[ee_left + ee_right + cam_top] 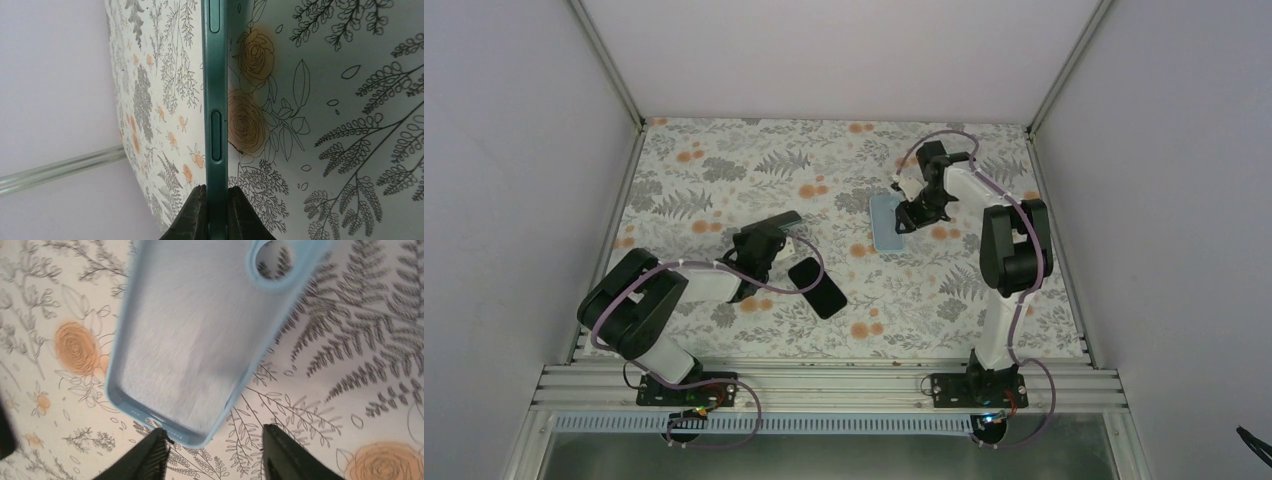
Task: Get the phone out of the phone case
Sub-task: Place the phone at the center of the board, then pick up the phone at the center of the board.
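Note:
The phone (817,287) is out of its case, black face up, at the table's middle left. My left gripper (795,268) is shut on its edge. In the left wrist view the phone's dark-green side with two buttons (216,100) runs upward, clamped between my left gripper (217,200). The pale-blue phone case (884,222) lies empty and open side up at the back right. In the right wrist view the case (195,330) shows its pale lining and camera hole. My right gripper (215,440) is open, just short of its near end, holding nothing; it also shows in the top view (912,216).
The floral tablecloth (724,170) covers the table. Pale walls close in the left, back and right sides. An aluminium rail (824,385) runs along the near edge by the arm bases.

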Motion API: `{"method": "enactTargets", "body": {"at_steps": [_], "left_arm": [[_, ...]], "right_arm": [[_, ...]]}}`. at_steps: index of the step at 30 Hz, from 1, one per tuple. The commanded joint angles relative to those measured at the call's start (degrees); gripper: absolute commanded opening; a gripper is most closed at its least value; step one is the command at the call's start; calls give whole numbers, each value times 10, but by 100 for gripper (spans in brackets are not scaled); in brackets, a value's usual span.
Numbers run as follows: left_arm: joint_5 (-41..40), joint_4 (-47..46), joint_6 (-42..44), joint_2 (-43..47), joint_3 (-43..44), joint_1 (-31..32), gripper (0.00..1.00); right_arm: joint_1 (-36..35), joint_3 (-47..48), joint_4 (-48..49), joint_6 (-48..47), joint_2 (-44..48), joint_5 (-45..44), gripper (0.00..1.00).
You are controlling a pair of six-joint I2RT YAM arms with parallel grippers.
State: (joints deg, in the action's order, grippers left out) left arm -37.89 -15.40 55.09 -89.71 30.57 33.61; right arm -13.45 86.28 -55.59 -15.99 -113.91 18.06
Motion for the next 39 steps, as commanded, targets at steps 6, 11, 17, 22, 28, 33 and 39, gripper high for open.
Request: {"method": "enactTargets", "body": {"at_steps": [6,11,17,22,28,33,39], "left_arm": [[33,84,-23,10,10,9,14],[109,204,-57,33,35,23,38],[211,356,-94,49,84,30,63],[324,510,-148,93,200,27,81],[501,686,-177,132,423,-24,100],[562,744,-174,147,556,-111,100],[565,692,-194,177,579,-232,100]], "right_arm": [[4,-5,-42,-20,30,-88,79],[3,9,-72,-34,75,-93,88],[-30,-2,-84,-57,132,-110,90],[-103,-33,-56,-47,176,-136,90],[-210,-45,-19,-12,169,-138,96],[-282,-28,5,16,112,-131,97],[-392,-2,72,24,36,-168,100]]}}
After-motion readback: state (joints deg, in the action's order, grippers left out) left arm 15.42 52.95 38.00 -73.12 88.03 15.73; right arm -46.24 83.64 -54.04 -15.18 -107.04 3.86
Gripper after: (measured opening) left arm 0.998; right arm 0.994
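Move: The left gripper still pinches the phone along its near long edge; the phone's middle is about 5 cm to the right, 2 cm ahead and 2 cm below. The second phone lies flat some 15 cm right and 11 cm back, the case about 30 cm right and 4 cm ahead. From the right hand, the second phone is about 19 cm left and 13 cm back, the case 4 cm left and 4 cm ahead, the held phone about 29 cm left and level, all a few centimetres below. Sink the left gripper slightly and draw it back about 5 cm, tipping down and opening to let go of the phone, then lift it nearly 30 cm clear while rolling it. Ease the right gripper a little right, opening fully, raise it off the case, then sweep left and back, finally lowering, to just over the second phone, turning some 30 degrees counter-clockwise. ##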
